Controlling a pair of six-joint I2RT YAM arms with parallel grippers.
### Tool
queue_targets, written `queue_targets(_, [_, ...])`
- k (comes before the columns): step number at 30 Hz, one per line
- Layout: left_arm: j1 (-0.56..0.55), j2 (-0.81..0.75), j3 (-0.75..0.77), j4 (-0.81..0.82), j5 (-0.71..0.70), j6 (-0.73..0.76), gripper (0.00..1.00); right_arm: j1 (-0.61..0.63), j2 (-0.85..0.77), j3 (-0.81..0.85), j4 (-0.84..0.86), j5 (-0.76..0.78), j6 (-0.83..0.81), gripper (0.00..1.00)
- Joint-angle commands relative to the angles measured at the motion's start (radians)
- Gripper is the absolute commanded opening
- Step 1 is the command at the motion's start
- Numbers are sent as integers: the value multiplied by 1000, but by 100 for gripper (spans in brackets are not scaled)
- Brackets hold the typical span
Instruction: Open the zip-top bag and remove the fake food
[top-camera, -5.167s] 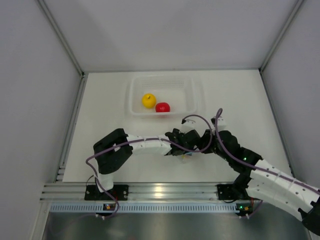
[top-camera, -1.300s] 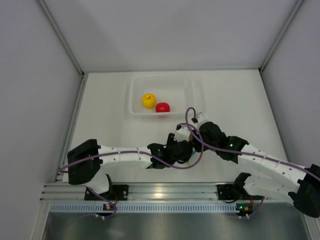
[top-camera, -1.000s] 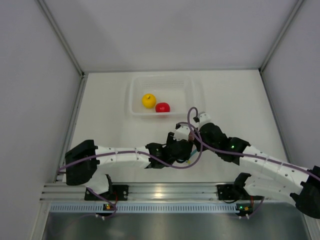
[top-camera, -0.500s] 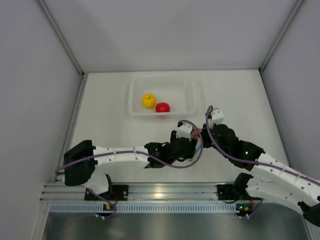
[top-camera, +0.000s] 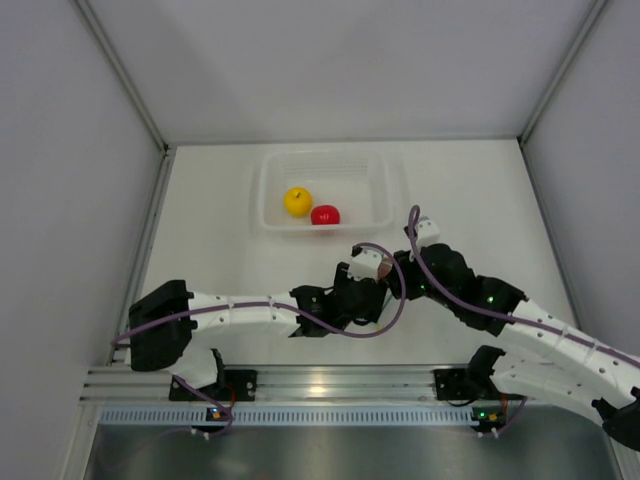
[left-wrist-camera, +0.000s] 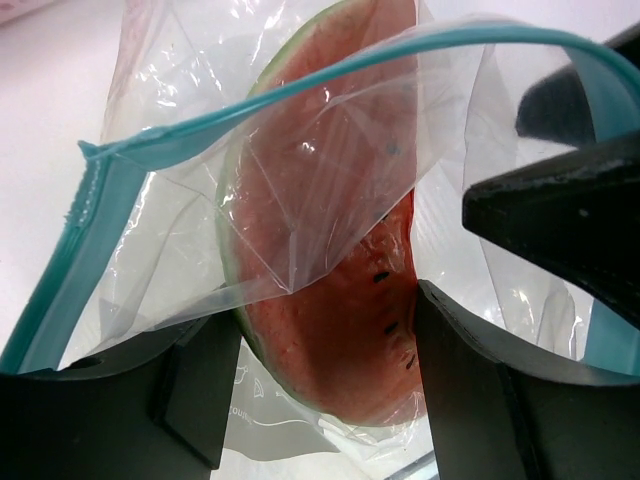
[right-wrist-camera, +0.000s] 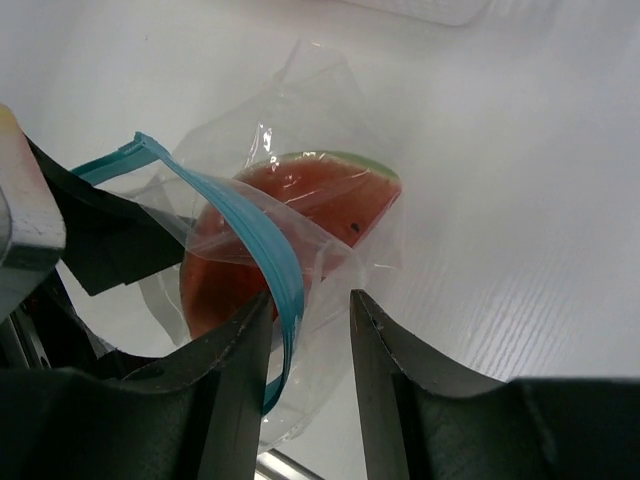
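The zip-top bag (left-wrist-camera: 300, 150) is clear with a teal zip strip (left-wrist-camera: 300, 85), and its mouth gapes. Inside lies a red watermelon slice (left-wrist-camera: 330, 300) with a green rind, also seen in the right wrist view (right-wrist-camera: 320, 195). My left gripper (left-wrist-camera: 325, 400) is wide open around the bag, pinching the slice through the film. My right gripper (right-wrist-camera: 308, 340) is open, with the zip strip (right-wrist-camera: 250, 235) and loose film hanging between its jaws. From above, both grippers (top-camera: 365, 295) (top-camera: 400, 275) meet at the table's middle and hide the bag. A yellow fruit (top-camera: 297, 201) and a red fruit (top-camera: 325, 214) lie in the tray.
The rigid clear tray (top-camera: 385, 185) stands behind the grippers at the back centre. White walls close in the table on the left, back and right. A purple cable (top-camera: 385, 250) loops over the left wrist.
My right arm has risen a little, and its jaws have parted slightly around the zip strip. The left arm has also risen.
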Motion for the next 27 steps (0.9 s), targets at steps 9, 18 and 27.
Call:
queue_targets(9, [-16, -12, 42, -16, -253, -122, 0, 50, 10, -60, 126, -12, 241, 21])
queue_targets(18, [-14, -8, 52, -14, -419, -186, 0, 176, 37, -66, 151, 75, 271, 0])
queue_targets(27, [61, 0, 96, -13, -311, -220, 0, 303, 77, -106, 140, 273, 301, 0])
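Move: The watermelon slice is already in the left fingers, its middle some 4 cm ahead, 2 cm right and 3 cm below; the basket's middle lies about 20 cm ahead, 11 cm left and 8 cm below that hand. From the half-open right hand, the teal zip rim is roughly 1 cm back, 2 cm left and 2 cm below, the slice about 3 cm ahead, 3 cm left and 6 cm below. Leftwards some 4.5 cm, and back about 2.5 cm with a small dip, the right hand comes in on the bag's mouth and its fingers close fully, pinching the teal zip rim. The left hand keeps its grip on the slice and carries it forward and left about 5 cm towards the basket, rising slightly and swinging some 20 degrees counter-clockwise. ##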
